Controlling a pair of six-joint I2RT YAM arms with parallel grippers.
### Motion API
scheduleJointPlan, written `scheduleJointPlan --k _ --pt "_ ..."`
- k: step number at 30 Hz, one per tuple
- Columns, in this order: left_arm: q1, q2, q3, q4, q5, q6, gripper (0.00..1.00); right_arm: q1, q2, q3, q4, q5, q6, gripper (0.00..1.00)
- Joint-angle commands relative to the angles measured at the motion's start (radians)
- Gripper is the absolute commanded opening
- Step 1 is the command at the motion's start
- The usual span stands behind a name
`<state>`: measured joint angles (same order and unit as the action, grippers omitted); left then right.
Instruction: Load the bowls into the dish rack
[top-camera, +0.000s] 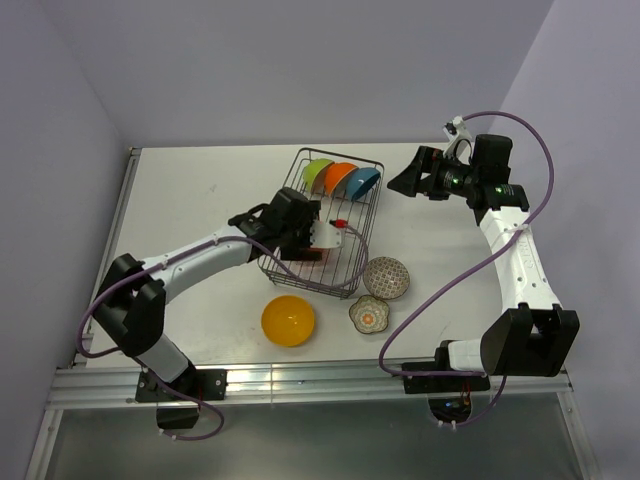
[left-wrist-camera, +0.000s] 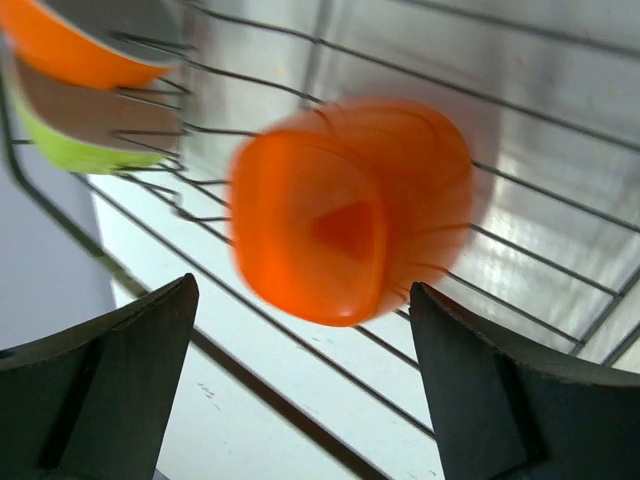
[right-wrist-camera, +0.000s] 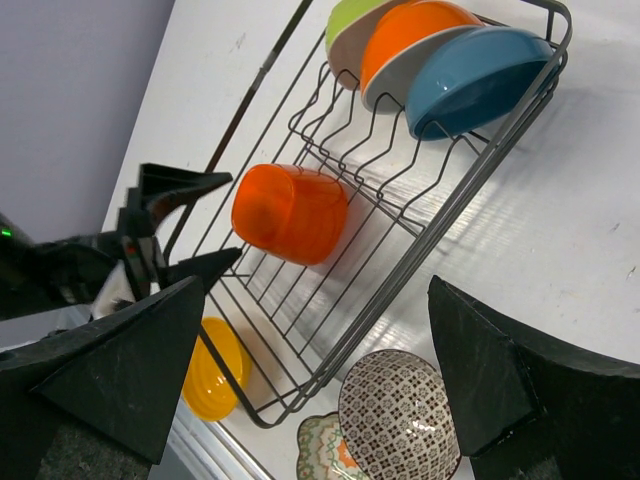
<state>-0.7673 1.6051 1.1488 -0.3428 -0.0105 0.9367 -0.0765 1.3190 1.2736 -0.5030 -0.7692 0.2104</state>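
Observation:
The dark wire dish rack (top-camera: 368, 228) stands mid-table. At its far end a green bowl (right-wrist-camera: 350, 25), an orange bowl (right-wrist-camera: 410, 35) and a blue bowl (right-wrist-camera: 475, 80) stand on edge. Nearer, a red-orange bowl (right-wrist-camera: 290, 212) lies on its side on the rack wires. It looks blurred in the left wrist view (left-wrist-camera: 350, 210). My left gripper (top-camera: 312, 238) hangs open over the rack's near end, its fingers (left-wrist-camera: 110, 390) apart from that bowl. Beyond the rack's far right corner, my right gripper (top-camera: 398, 182) is open and empty above the table.
On the table in front of the rack sit a yellow bowl (top-camera: 288, 320), a grey-brown patterned bowl (top-camera: 386, 277) and a small scalloped floral bowl (top-camera: 369, 314). Walls close in at the back and on both sides.

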Motion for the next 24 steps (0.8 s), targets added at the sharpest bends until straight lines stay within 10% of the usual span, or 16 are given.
scheduleJointPlan --k 1,7,14,24 --pt "-0.006 -0.04 0.141 -0.031 0.04 -0.111 0.91 -0.006 -0.003 0.043 -0.005 -0.012 -0.023 1.0" --pt "-0.01 -0.057 0.299 -0.131 0.151 -0.294 0.71 -0.006 0.006 0.049 -0.017 -0.016 -0.035 0.96" --pt "-0.013 0.038 0.37 -0.271 0.265 -0.508 0.26 0.009 0.042 0.075 -0.095 0.024 -0.083 0.88" --pt "-0.013 0.148 0.338 -0.282 0.293 -0.729 0.17 0.133 0.103 -0.003 -0.121 0.07 -0.074 0.65"
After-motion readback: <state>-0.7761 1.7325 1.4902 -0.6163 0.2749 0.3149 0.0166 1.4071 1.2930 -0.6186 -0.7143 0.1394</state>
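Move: The red bowl, already set in the rack, lies just under the left hand's open fingers, about 2 cm ahead, 3 cm right and 6 cm lower; from the right hand it is some 29 cm left, level, and 21 cm down. From the left hand, the racked orange bowl is about 19 cm ahead and 12 cm right, the patterned bowl 6 cm back and 24 cm right, the yellow bowl 17 cm back and 1 cm left. The left hand lifts clear of the red bowl by about 11 cm while swinging right, then drops some 7 cm as it draws back, so that it travels over to the bowl's near right side; its fingers shut almost fully on nothing and the wrist rolls and twists by roughly 40 degrees overall, the fingers still pointing down and now more to the right. Late on, the right hand starts sinking about 4 cm and easing left towards the rack, tipping slightly down with its fingers partly closing on nothing. ##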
